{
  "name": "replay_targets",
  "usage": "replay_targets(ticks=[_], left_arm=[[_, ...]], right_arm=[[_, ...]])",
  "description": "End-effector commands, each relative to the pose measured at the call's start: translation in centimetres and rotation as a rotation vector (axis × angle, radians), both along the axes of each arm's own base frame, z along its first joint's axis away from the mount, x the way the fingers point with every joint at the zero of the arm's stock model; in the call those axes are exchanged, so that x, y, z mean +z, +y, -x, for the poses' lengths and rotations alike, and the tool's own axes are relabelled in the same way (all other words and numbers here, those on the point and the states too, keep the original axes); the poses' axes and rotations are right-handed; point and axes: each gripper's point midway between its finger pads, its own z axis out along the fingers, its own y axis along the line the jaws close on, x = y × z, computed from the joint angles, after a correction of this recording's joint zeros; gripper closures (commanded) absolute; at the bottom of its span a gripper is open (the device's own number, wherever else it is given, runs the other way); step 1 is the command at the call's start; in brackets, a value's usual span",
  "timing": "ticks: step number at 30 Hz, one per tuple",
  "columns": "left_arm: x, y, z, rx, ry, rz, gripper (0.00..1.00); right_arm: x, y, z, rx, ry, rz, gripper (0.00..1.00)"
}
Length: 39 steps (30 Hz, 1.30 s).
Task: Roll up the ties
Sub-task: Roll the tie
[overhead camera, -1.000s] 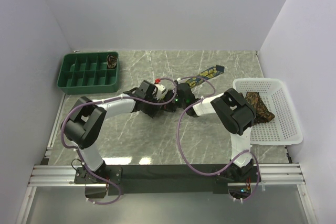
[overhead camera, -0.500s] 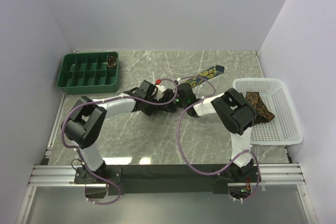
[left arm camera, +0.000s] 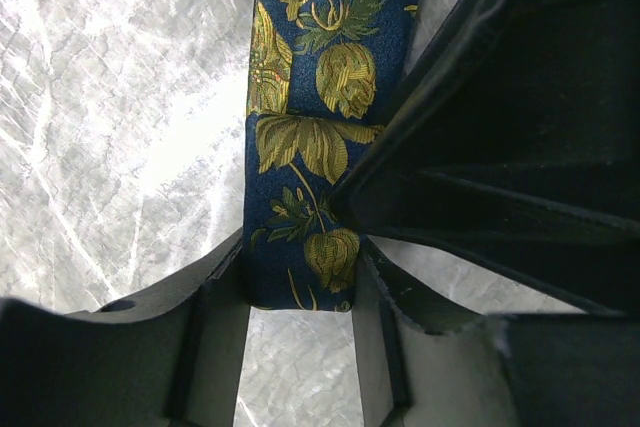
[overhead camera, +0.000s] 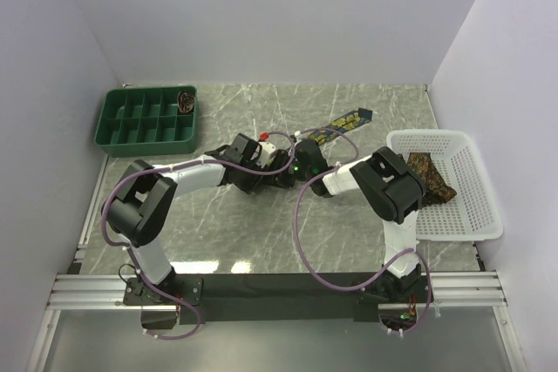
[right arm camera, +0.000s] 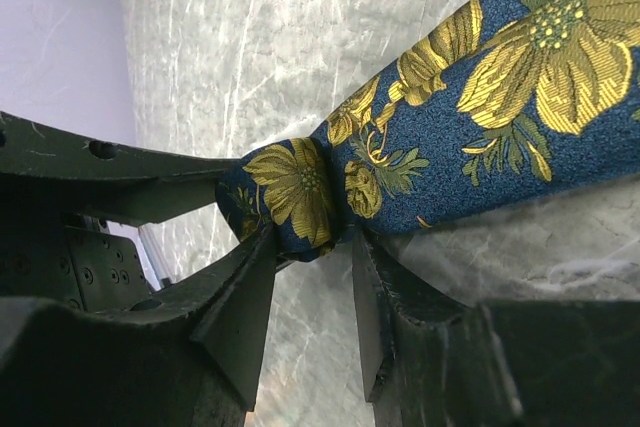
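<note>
The navy tie (overhead camera: 338, 126) with yellow flowers lies on the marble table, its pointed end toward the back right. Its near end is rolled up where my two grippers meet. My left gripper (overhead camera: 281, 172) is opening around the navy tie (left arm camera: 305, 97), which sits between its fingertips (left arm camera: 222, 307) in the left wrist view. My right gripper (overhead camera: 295, 165) is closing on the small roll (right arm camera: 297, 194) of the same tie, and the flat length (right arm camera: 500, 117) runs away up and to the right. A brown tie (overhead camera: 432, 176) lies in the basket.
A white mesh basket (overhead camera: 445, 138) stands at the right. A green compartment tray (overhead camera: 109, 121) stands at the back left, with a rolled brown tie (overhead camera: 186, 100) in its far right compartment. White walls close in the table on three sides.
</note>
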Motion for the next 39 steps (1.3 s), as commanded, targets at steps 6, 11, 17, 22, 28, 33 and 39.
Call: replay_targets(ticks=[6,11,17,22,28,33,39], left_arm=[[0.4,-0.5,1.0,-0.022,0.042,0.025,0.50],[0.8,-0.5,0.3,0.053,0.033,0.060,0.39],[3.8,-0.9,-0.8,0.211,0.004,0.239,0.07],[5.5,-0.5,-0.1,0.219,-0.025,0.294,0.06],[6.7,1.1,-0.1,0.427,-0.035,0.356,0.04],[5.6,2.3,1.1,0.768,0.030,0.599,0.03],[5.4,2.2,0.6,0.898,0.023,0.788,0.05]], right_arm=[[-1.4,0.2,0.5,0.035,0.008,-0.033,0.82],[-3.2,-0.6,1.0,0.019,0.060,-0.002,1.00],[-4.5,-1.5,1.1,0.001,0.094,0.066,1.00],[-4.6,-1.3,1.0,0.006,0.107,0.073,1.00],[-4.3,-1.1,0.8,0.008,0.121,0.077,1.00],[-4.7,-1.4,0.8,-0.001,0.145,0.110,1.00],[-4.8,-1.8,0.9,-0.013,0.162,0.139,1.00]])
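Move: Right at the left fingertips sits the rolled end of the tie, already held across its width. The same tie roll lies about 2 cm to the left of the right hand, between and just past its half-open fingertips. The tie's flat far end lies some 17 cm ahead and 27 cm to the right of the left hand, and the green tray about 16 cm ahead and 30 cm to its left. Closing on the tie right beside the roll, the right fingers pinch it shut and stay nearly in place. The left fingers then spread wide, let go of the roll and lift about 5.5 cm; from there the left hand swings back and left some 3 cm each while sinking about 3 cm, turning roughly 45 degrees counter-clockwise with its left side dipping. ##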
